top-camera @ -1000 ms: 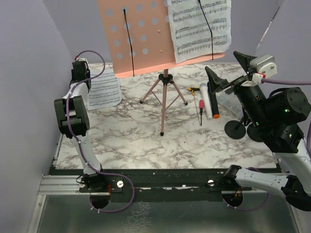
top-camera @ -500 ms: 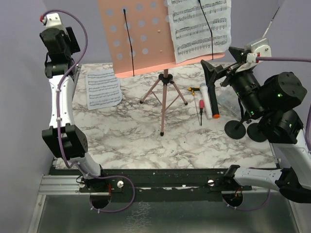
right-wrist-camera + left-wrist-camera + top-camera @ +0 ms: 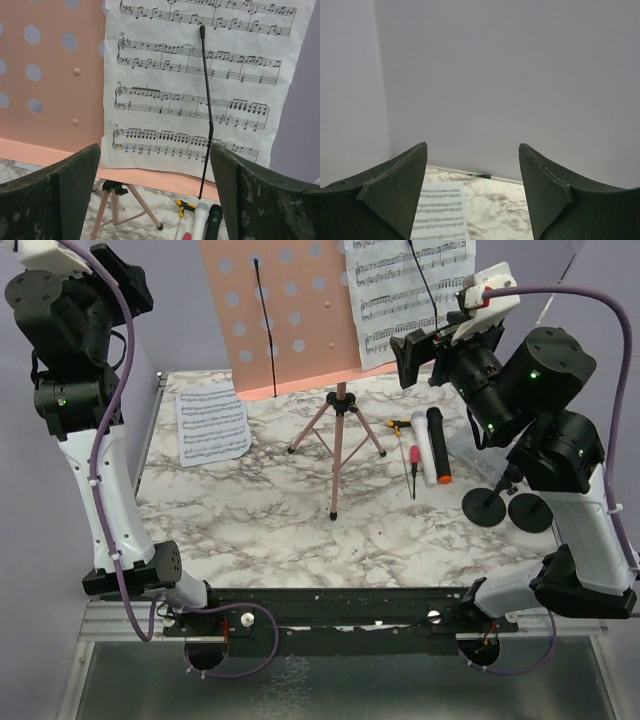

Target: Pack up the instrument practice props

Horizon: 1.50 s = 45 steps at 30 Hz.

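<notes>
The pink music stand's perforated board (image 3: 280, 310) stands on its tripod (image 3: 338, 440) at the back centre. One sheet-music page (image 3: 410, 300) is clipped to it, and another page (image 3: 212, 423) lies flat on the table at back left. A white microphone (image 3: 424, 455) and a black one (image 3: 437, 435) lie side by side on the right. Two black round-based holders (image 3: 484, 507) (image 3: 530, 512) sit near them. My left gripper (image 3: 128, 285) (image 3: 472, 150) is raised high at the left, open and empty, with the flat page (image 3: 440, 210) far below. My right gripper (image 3: 425, 350) (image 3: 155, 150) is open and empty, facing the clipped page (image 3: 200, 85).
A red-handled screwdriver (image 3: 412, 465) and a yellow-and-black tool (image 3: 398, 424) lie beside the microphones. A thin black clip arm (image 3: 207, 115) runs down over the clipped page. Grey walls close in the table on the left, back and right.
My left arm has risen from low by the flat page to high at the left, its jaws opening wider. My right arm has shifted slightly left toward the stand.
</notes>
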Available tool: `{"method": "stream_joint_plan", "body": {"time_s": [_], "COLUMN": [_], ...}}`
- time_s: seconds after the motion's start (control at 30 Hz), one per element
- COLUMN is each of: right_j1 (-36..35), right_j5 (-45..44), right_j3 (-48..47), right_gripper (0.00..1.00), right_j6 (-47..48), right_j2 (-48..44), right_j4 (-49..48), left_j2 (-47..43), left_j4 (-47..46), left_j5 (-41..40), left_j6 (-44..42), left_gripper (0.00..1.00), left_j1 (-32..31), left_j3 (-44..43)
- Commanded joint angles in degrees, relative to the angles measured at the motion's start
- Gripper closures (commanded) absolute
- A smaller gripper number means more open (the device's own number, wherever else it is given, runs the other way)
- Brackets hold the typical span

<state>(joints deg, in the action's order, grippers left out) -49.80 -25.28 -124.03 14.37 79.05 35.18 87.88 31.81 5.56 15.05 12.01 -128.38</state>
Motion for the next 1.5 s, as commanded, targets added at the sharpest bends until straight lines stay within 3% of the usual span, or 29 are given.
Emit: {"method": "stream_joint_plan", "body": {"time_s": [0.0, 0.27, 0.57, 0.67, 0.83, 1.03, 1.17, 1.47], "right_j1": [1.29, 8.26, 13.75, 14.81, 15.58, 16.12, 16.21, 16.31], "right_j5": [-2.52, 1.92, 7.13, 8.07, 9.69, 11.48, 12.28, 13.76], "right_j3": [-2.17, -2.84, 1.07, 1.67, 4.40, 6.21, 7.80, 11.25], "right_gripper": [0.05, 0.06, 0.10, 0.12, 0.22, 0.31, 0.33, 0.35], "right_j6": [0.16, -2.56, -2.82, -3.41, -4.24, -4.83, -5.05, -5.36], "right_j2": [2.30, 4.62, 2.68, 2.60, 2.14, 2.00, 1.45, 0.29], "right_j4": [3.19, 3.56, -0.11, -0.45, -3.23, -5.35, -6.84, -10.43], "left_j2": [-2.89, -3.76, -0.78, -0.20, 1.20, 1.75, 3.06, 5.54], "left_j4": [2.80, -2.55, -4.31, -4.30, -4.22, -5.17, -6.88, -10.29], "left_j5": [11.86, 22.25, 20.06, 16.32, 5.93, -17.72, -24.95, -29.71], "left_j6": [6.33, 12.16, 12.20, 10.46, 6.31, -0.65, -2.63, -1.47], "left_gripper": [0.25, 0.25, 0.26, 0.27, 0.28, 0.28, 0.28, 0.28], "left_j1": [-2.68, -15.83, -36.13, -42.17, -51.69, -60.74, -62.63, -62.70], "left_j3": [-5.70, -6.96, -7.09, -7.59, -7.45, -3.84, -2.23, -0.26]}}
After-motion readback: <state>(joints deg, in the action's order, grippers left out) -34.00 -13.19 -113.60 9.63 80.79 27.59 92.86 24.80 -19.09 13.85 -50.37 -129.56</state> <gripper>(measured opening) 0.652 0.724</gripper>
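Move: The black clip holding the last music sheet lies about 11 cm ahead of the right hand, 2 cm right and 3 cm lower; the sheet's middle is some 13 cm ahead, level sideways and 6 cm up, and the pink ledge 9 cm ahead, 1 cm right, 8 cm down. From the left hand that sheet is roughly 45 cm right, 2 cm ahead, 6 cm up, with the empty left clip about 21 cm right, 6 cm back, slightly lower. The clipped sheet is closed in on from both sides: the right hand eases some 8 cm forward and 5 cm down to its clip, fingers narrowing to about two-thirds open around the rod's line. The left swings about 37 cm right, rising and drawing back, then comes forward and sinks towards the sheet, turning clockwise past 60 degrees and back to about 40, fingers still open. ##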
